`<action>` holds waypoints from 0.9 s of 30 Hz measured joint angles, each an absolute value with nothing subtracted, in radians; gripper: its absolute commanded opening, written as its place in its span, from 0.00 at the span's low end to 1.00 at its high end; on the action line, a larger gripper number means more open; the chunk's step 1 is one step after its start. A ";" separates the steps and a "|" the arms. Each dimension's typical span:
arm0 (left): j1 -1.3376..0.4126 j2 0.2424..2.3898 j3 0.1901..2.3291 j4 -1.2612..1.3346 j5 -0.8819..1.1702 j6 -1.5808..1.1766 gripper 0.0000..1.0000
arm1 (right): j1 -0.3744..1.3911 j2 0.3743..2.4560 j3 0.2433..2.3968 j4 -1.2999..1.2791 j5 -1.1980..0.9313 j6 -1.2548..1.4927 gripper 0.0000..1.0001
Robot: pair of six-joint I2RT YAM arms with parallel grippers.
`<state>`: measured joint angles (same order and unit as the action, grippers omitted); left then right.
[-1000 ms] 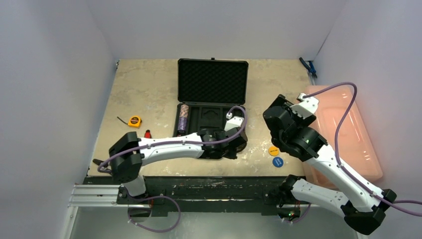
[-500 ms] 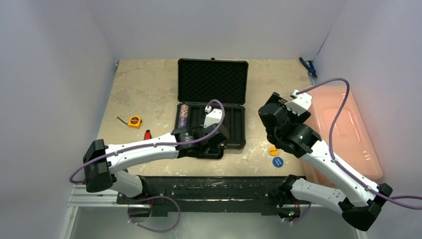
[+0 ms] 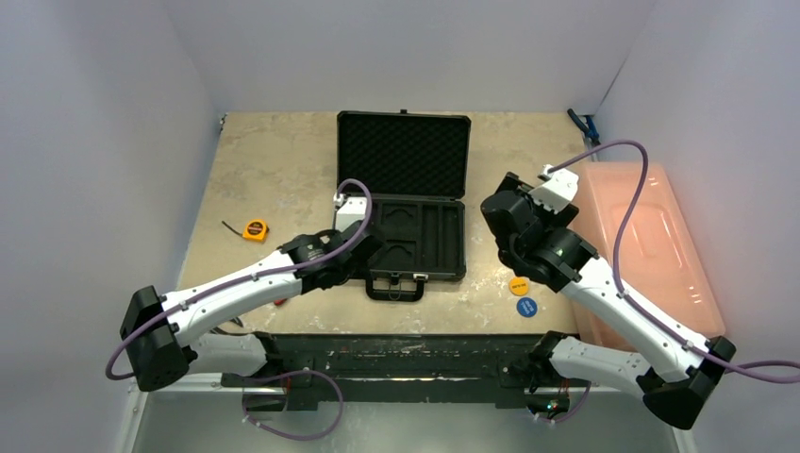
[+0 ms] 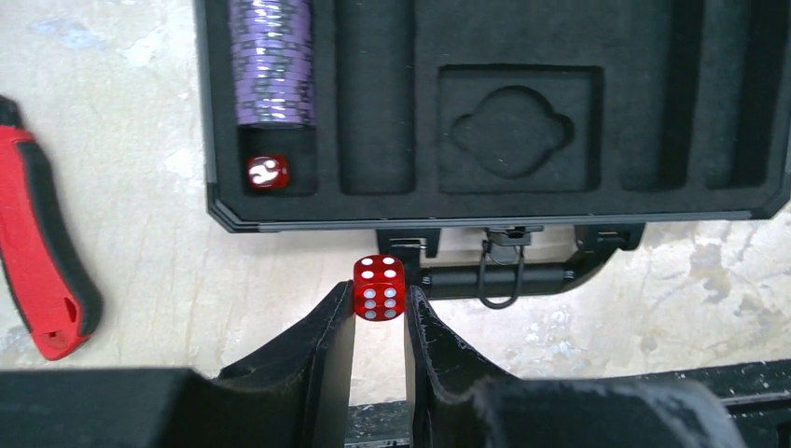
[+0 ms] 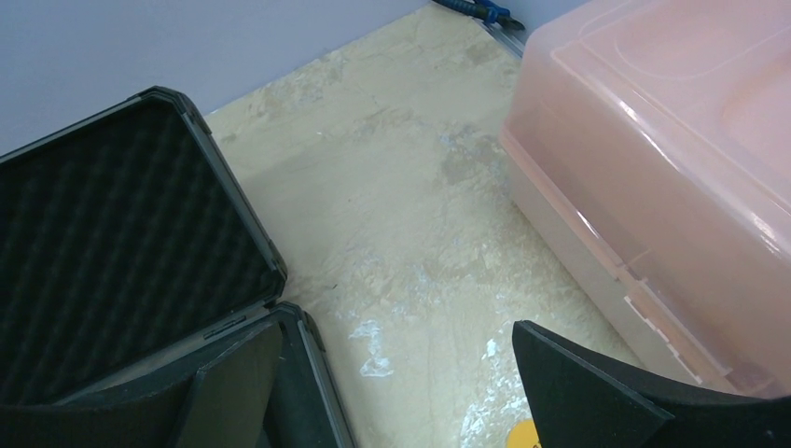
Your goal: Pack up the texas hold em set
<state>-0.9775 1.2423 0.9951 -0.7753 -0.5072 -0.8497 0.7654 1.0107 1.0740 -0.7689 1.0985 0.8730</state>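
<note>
The black briefcase [image 3: 443,247] lies open, its foam lid [image 3: 403,156] laid back. Its moulded tray [image 4: 560,56] holds a purple chip stack [image 4: 271,61] in the left slot, with a red die [image 4: 268,172] below the stack. My left gripper [image 4: 379,301] is shut on a second red die [image 4: 379,280], held over the table just in front of the case's front edge, left of the handle [image 4: 522,278]. In the top view the left gripper [image 3: 363,250] covers the tray's left side. My right gripper [image 5: 401,373] is open and holds nothing, right of the case. Yellow disc [image 3: 519,285] and blue disc [image 3: 526,307] lie on the table.
A red-handled knife [image 4: 42,271] lies left of the case. An orange tape measure [image 3: 255,229] sits further left. The large pink bin [image 3: 651,245] fills the table's right side, close to my right arm. A blue tool [image 3: 585,125] lies at the back right corner.
My left arm has swung left along the case's front, from its right end to its left end. The right gripper has shifted slightly up and left.
</note>
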 measured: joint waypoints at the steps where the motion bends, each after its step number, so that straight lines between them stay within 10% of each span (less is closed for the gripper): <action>1: -0.965 1.233 0.986 -0.774 -0.507 -0.846 0.00 | 0.765 1.015 1.078 -0.769 1.096 0.872 0.99; 27: -0.753 1.337 0.923 -0.641 -0.424 -0.713 0.00 | 0.765 1.040 1.094 -0.762 1.026 0.865 0.99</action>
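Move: The held red die is bound for the near end of the case's left-hand slot, where the first die lies about 5 cm ahead, 6 cm left and 8 cm below the left hand. The purple chips are some 11 cm ahead and 6 left, the red cutter 2 ahead and 20 left, the case handle 2 back and 5 right, all 8–10 cm below. From the right hand, that first die lies roughly 40 cm left, 3 back and 21 below. The second red die, still pinched between the left fingertips, is carried across the case's near edge towards the first die: about 4 cm left to begin with, easing forward, then mostly down and forward once the leftward travel stops. It ends some 4 cm lower and 4 cm farther forward, with the grip unchanged and the wrist turning only some 5 degrees. ##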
